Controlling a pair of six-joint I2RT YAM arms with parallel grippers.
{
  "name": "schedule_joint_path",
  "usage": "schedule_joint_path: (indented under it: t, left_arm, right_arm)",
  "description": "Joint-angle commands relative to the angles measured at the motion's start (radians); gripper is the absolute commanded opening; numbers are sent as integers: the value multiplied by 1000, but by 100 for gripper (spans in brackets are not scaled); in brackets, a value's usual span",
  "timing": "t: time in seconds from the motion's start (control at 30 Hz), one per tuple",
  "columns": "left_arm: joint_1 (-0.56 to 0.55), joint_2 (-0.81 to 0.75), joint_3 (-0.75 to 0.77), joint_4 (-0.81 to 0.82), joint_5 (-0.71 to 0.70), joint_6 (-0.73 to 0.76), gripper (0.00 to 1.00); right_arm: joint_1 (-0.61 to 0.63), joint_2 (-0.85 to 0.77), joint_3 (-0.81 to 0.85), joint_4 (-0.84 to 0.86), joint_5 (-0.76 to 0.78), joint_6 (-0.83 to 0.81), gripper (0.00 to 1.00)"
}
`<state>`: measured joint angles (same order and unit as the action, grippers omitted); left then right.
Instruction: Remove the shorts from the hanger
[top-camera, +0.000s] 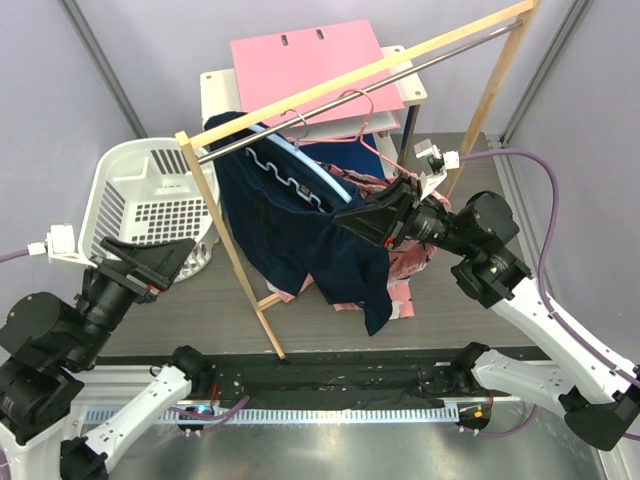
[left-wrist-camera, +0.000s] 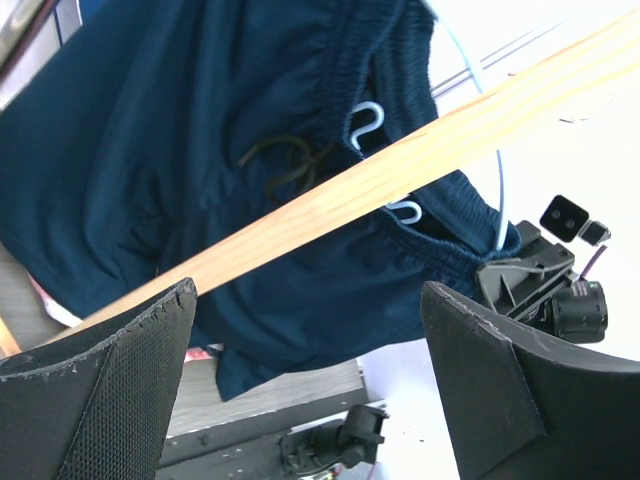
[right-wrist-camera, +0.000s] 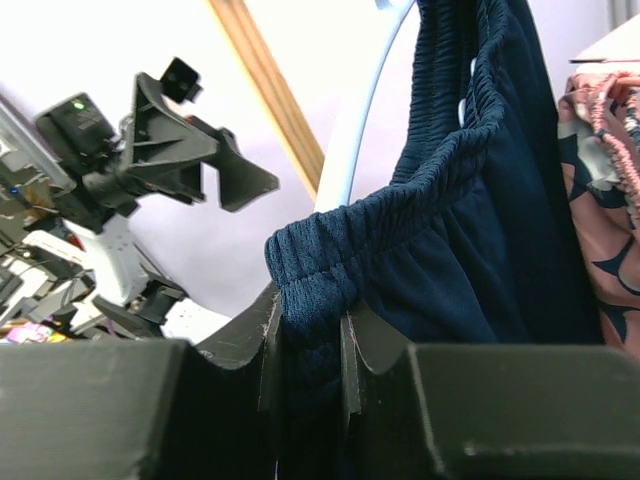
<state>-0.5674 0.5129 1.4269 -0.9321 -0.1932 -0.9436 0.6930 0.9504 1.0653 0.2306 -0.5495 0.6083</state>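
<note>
The dark navy shorts (top-camera: 290, 225) hang from a pale blue hanger (top-camera: 300, 165) on the rack's metal rod (top-camera: 440, 57). The salmon printed shorts (top-camera: 405, 265) hang behind them on a pink hanger (top-camera: 365, 105). My right gripper (top-camera: 372, 222) is shut on the navy waistband, which shows pinched between its jaws in the right wrist view (right-wrist-camera: 310, 320); the printed shorts (right-wrist-camera: 610, 200) lie to the right there. My left gripper (top-camera: 165, 255) is open and empty, left of the rack. In the left wrist view (left-wrist-camera: 310, 340) it faces the navy shorts (left-wrist-camera: 180, 150) across the wooden post (left-wrist-camera: 400, 170).
A wooden rack frame (top-camera: 235, 260) stands mid-table with its upright post between my left gripper and the shorts. A white laundry basket (top-camera: 140, 190) sits at the left, behind my left gripper. A pink board (top-camera: 310, 60) lies on a white stand at the back.
</note>
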Motion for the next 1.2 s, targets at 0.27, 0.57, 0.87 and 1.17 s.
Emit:
schedule_joint_path:
  t: [0.27,0.57,0.87,1.17]
  left_arm:
    - [-2,-30,-79,114,-14,-142,91]
    - [-2,-30,-77,127,11,-115,89]
    - [-2,58,-53,-122,-142,-292,74]
    - [-2,87,-187,22,-238,-521,71]
  right_arm:
    - [5,-84,-24,334,-36,35,1]
    - [5,-235,-159,299,-29,11,1]
    - [5,-372,-208,-66,17,-84,1]
    - [7,-234,-205,-7,-53,-96,1]
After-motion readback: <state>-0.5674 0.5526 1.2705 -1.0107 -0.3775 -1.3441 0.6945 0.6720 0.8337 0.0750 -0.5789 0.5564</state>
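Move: The right hand grips the waistband and end of the light-blue hanger; the hook on the rod is about 14 cm ahead, 10 cm left and 8 cm up. The navy shorts' middle hangs some 6 cm ahead, 11 cm left and 12 cm below it, the pink shorts roughly 12 cm ahead, 2 cm right and 10 cm lower. For the open left hand, the navy shorts are about 12 cm ahead, 22 cm right and 8 cm below. Back and to the right, the right hand draws the hanger end and waistband about 6 cm away from the rod, after a slight lift. It then sinks some 7 cm while easing a little forward and left, its pinch kept throughout. The left hand mostly waits, then dips about 7 cm and reaches forward, tipping its fingers down and partly closing them without visible contact. ##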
